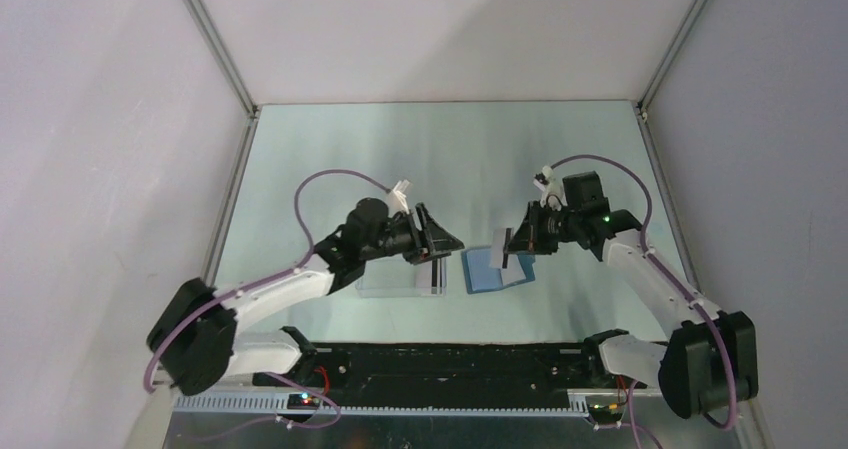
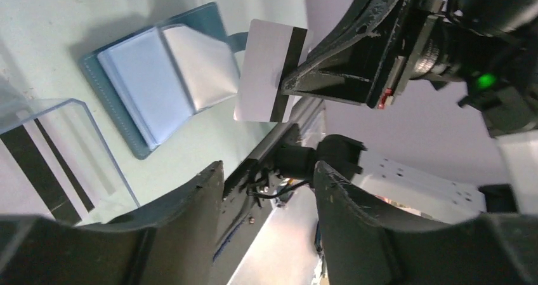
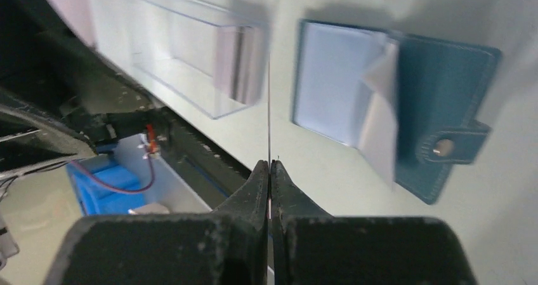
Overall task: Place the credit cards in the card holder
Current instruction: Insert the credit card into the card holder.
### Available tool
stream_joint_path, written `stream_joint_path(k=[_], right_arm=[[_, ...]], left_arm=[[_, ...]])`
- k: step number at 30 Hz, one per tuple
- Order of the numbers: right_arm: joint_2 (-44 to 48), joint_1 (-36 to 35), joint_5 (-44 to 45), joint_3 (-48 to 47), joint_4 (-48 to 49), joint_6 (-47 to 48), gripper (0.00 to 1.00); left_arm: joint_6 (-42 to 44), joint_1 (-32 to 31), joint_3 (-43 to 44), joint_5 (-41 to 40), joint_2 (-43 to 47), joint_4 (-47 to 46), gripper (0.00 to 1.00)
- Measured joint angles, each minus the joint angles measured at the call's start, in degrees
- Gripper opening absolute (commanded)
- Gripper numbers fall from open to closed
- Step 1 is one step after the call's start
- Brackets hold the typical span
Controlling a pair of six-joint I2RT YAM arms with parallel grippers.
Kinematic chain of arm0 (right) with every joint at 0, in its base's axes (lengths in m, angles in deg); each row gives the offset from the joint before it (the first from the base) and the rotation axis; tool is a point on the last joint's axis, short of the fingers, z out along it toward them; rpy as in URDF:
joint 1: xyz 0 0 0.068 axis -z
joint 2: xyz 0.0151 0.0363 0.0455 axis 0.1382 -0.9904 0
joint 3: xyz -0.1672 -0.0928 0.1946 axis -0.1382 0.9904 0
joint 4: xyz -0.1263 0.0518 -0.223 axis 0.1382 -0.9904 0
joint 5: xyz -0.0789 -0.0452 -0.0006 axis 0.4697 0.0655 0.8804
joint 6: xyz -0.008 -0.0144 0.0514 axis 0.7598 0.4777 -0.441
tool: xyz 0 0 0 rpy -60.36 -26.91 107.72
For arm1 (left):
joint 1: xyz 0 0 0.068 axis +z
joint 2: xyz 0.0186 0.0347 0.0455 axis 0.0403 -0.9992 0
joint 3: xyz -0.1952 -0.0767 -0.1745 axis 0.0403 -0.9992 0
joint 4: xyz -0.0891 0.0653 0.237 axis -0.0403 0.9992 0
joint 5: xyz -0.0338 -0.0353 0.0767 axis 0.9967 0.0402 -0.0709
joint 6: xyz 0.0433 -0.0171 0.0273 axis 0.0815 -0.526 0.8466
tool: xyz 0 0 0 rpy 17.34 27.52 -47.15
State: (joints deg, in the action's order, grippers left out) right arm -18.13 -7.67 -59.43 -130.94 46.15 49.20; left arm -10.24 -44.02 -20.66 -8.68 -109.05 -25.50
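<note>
The teal-blue card holder (image 1: 484, 275) lies open on the table, its pale inner sleeves facing up (image 2: 143, 85). Its clasp tab (image 3: 452, 145) sticks out at one side. My right gripper (image 1: 512, 245) is shut on a whitish credit card (image 2: 265, 69) with a black stripe and holds it just above the holder. In the right wrist view that card shows edge-on as a thin line (image 3: 268, 94) rising from the pressed fingertips. My left gripper (image 2: 269, 178) is open and empty, hovering by the clear box. More credit cards (image 2: 41, 171) stand inside that box.
A clear plastic box (image 1: 398, 279) sits on the table left of the card holder, under my left wrist. The black base rail (image 1: 450, 364) runs along the near edge. White enclosure walls close in the table on three sides.
</note>
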Motion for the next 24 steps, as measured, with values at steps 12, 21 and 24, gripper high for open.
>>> stream_joint_path(k=[12, 21, 24], right_arm=[[-11.13, 0.26, 8.94, 1.79, -1.73, 3.85, 0.00], [-14.43, 0.61, 12.15, 1.79, -1.01, 4.81, 0.00], [-15.17, 0.94, 12.02, 1.77, -0.55, 5.01, 0.00]], left_arm=[[5.07, -6.82, 16.65, -5.44, -22.16, 9.73, 0.22], [9.16, -9.09, 20.87, -11.30, -28.33, 19.69, 0.14], [9.77, -9.16, 20.87, -12.52, -29.29, 21.55, 0.08]])
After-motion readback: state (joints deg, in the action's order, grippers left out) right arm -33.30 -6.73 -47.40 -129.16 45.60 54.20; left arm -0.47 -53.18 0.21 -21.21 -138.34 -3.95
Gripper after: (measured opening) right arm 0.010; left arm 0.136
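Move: The right hand already holds the card in shut fingers; the open card holder lies about 14 cm below it, some 2 cm farther out and 1 cm to its right. The clear box stands roughly 20 cm to that hand's left and 1 cm farther out. From the open left hand, the card holder is about 12 cm to the right, 3 cm farther out and 17 cm down; the clear box is some 9 cm to the left, 1 cm farther out and 16 cm down. Still pinching the card, the right fingers lower it about 10 cm towards the card holder's loose white page, drifting some 3–4 cm right and slowing as they tip further down. The left hand sinks about 12 cm to the holder's left edge, swinging right and then slightly back left; its fingers tip down about 30 degrees and nearly close, without visible contact. ##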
